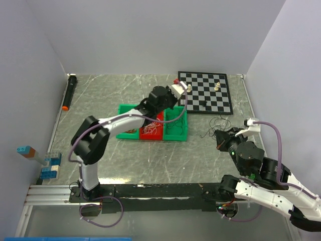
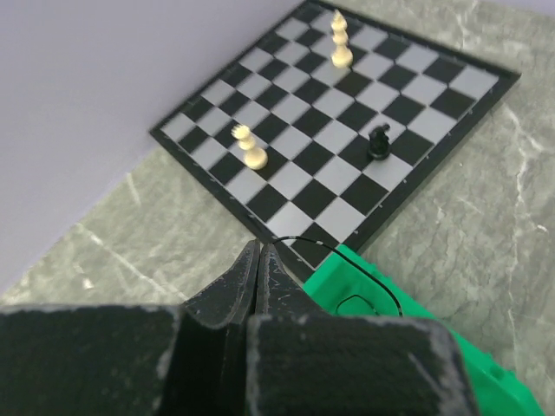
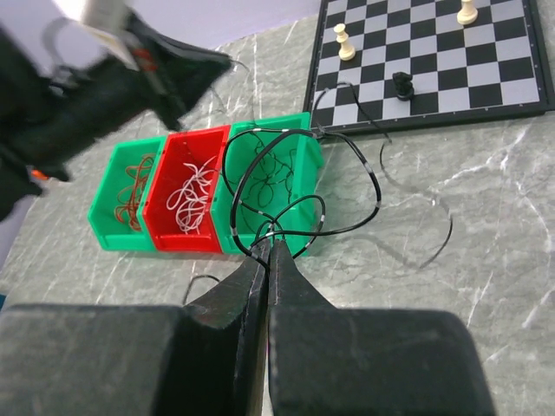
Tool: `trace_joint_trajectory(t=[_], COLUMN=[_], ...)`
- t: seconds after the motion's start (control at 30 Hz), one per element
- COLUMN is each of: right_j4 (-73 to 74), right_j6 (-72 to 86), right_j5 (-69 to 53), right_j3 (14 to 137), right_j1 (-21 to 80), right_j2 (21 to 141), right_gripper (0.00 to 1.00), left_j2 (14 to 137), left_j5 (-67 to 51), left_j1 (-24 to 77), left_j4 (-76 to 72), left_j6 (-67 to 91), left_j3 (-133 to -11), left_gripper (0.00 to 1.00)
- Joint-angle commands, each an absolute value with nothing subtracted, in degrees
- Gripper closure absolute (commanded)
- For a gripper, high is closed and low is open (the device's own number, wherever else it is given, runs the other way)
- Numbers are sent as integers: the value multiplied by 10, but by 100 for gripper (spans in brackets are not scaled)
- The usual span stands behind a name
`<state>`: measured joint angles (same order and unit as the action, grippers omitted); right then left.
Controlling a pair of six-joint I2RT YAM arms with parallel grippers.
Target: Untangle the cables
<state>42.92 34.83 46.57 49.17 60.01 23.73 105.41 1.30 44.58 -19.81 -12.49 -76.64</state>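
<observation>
The cables are thin curly wires. Red-brown ones (image 3: pixel 130 191) lie in the left green bin (image 3: pixel 102 221), white ones (image 3: pixel 192 192) in the red bin (image 3: pixel 169 238), and black ones (image 3: pixel 276 169) in the right green bin (image 3: pixel 310 154). My right gripper (image 3: pixel 270 244) is shut on a bunch of black cable loops (image 3: pixel 375 186) held above the table, right of the bins (image 1: pixel 215 126). My left gripper (image 2: pixel 260 247) is shut above the right bin's far corner (image 2: pixel 381 312), and a single thin black cable (image 2: pixel 347 251) runs from its tip over the bin.
A chessboard (image 1: pixel 220 103) with two white pieces and a black one lies at the back right, touching the bins' corner. A black marker with an orange tip (image 1: pixel 70 93) lies along the left wall. Toy blocks (image 1: pixel 47 165) stand at the near left.
</observation>
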Motion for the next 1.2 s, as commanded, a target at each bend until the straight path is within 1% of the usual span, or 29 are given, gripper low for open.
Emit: trace_joint_trajectory(t=[0.0, 0.3, 0.43, 0.47, 0.5, 0.53, 0.63, 0.7, 0.77, 0.8, 0.87, 0.9, 0.93, 0.97, 1.17], right_j4=[435, 429, 416, 411, 407, 404, 395, 387, 376, 374, 370, 368, 368, 368, 356], right_j6=[351, 352, 349, 349, 348, 348, 348, 347, 345, 345, 346, 348, 350, 352, 345], right_j5=[483, 481, 475, 473, 471, 470, 463, 456, 445, 438, 426, 422, 418, 413, 375], right_j3=[493, 487, 488, 488, 488, 488, 490, 490, 491, 494, 498, 500, 502, 503, 513], right_j1=[603, 603, 603, 603, 603, 603, 602, 600, 599, 596, 593, 592, 592, 590, 577], right_j2=[240, 237, 247, 249, 251, 254, 268, 277, 286, 293, 303, 307, 310, 312, 333], right_gripper=[100, 100, 100, 100, 100, 100, 100, 100, 100, 100, 100, 100, 100, 100, 100], left_j2=[1107, 1113, 1121, 1127, 1130, 1136, 1143, 1133, 1115, 1106, 1086, 1076, 1066, 1056, 995], left_j5=[5, -12, -12, -13, -10, -5, 15, 22, 23, 21, 9, 5, 5, 5, -3], left_j1=[460, 479, 494, 498, 503, 506, 507, 503, 497, 495, 487, 484, 483, 482, 460], left_j4=[-196, -195, -165, -152, -138, -125, -91, -86, -82, -71, -45, -35, -29, -24, 16], left_j6=[-124, -135, -123, -127, -132, -134, -110, -110, -108, -104, -98, -96, -95, -96, -75], left_j3=[-805, -762, -775, -783, -791, -805, -832, -833, -832, -836, -841, -841, -839, -836, -831], left_gripper=[99, 99, 98, 92, 82, 76, 64, 47, 35, 26, 6, 2, 1, 3, 3])
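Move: The black cable pinched in the left fingers runs down into the right-hand green bin, whose middle is roughly 6 cm back, 4 cm right and 18 cm below that hand. The red bin is about 6 cm back and 8 cm left, the chessboard some 12 cm ahead and 20 cm right. From the right hand, with its own black cable, that green bin lies about 17 cm ahead, 17 cm left and 24 cm down. The black cable is lowered about 9 cm towards the right-hand green bin by the left hand, which then eases a few centimetres back and right, tips down some 15 degrees and opens wide to let go. Still open, it swings back left and rises about 5 cm. The right hand, keeping its pinch on the other black cable, shifts about 4 cm left towards the bins. ##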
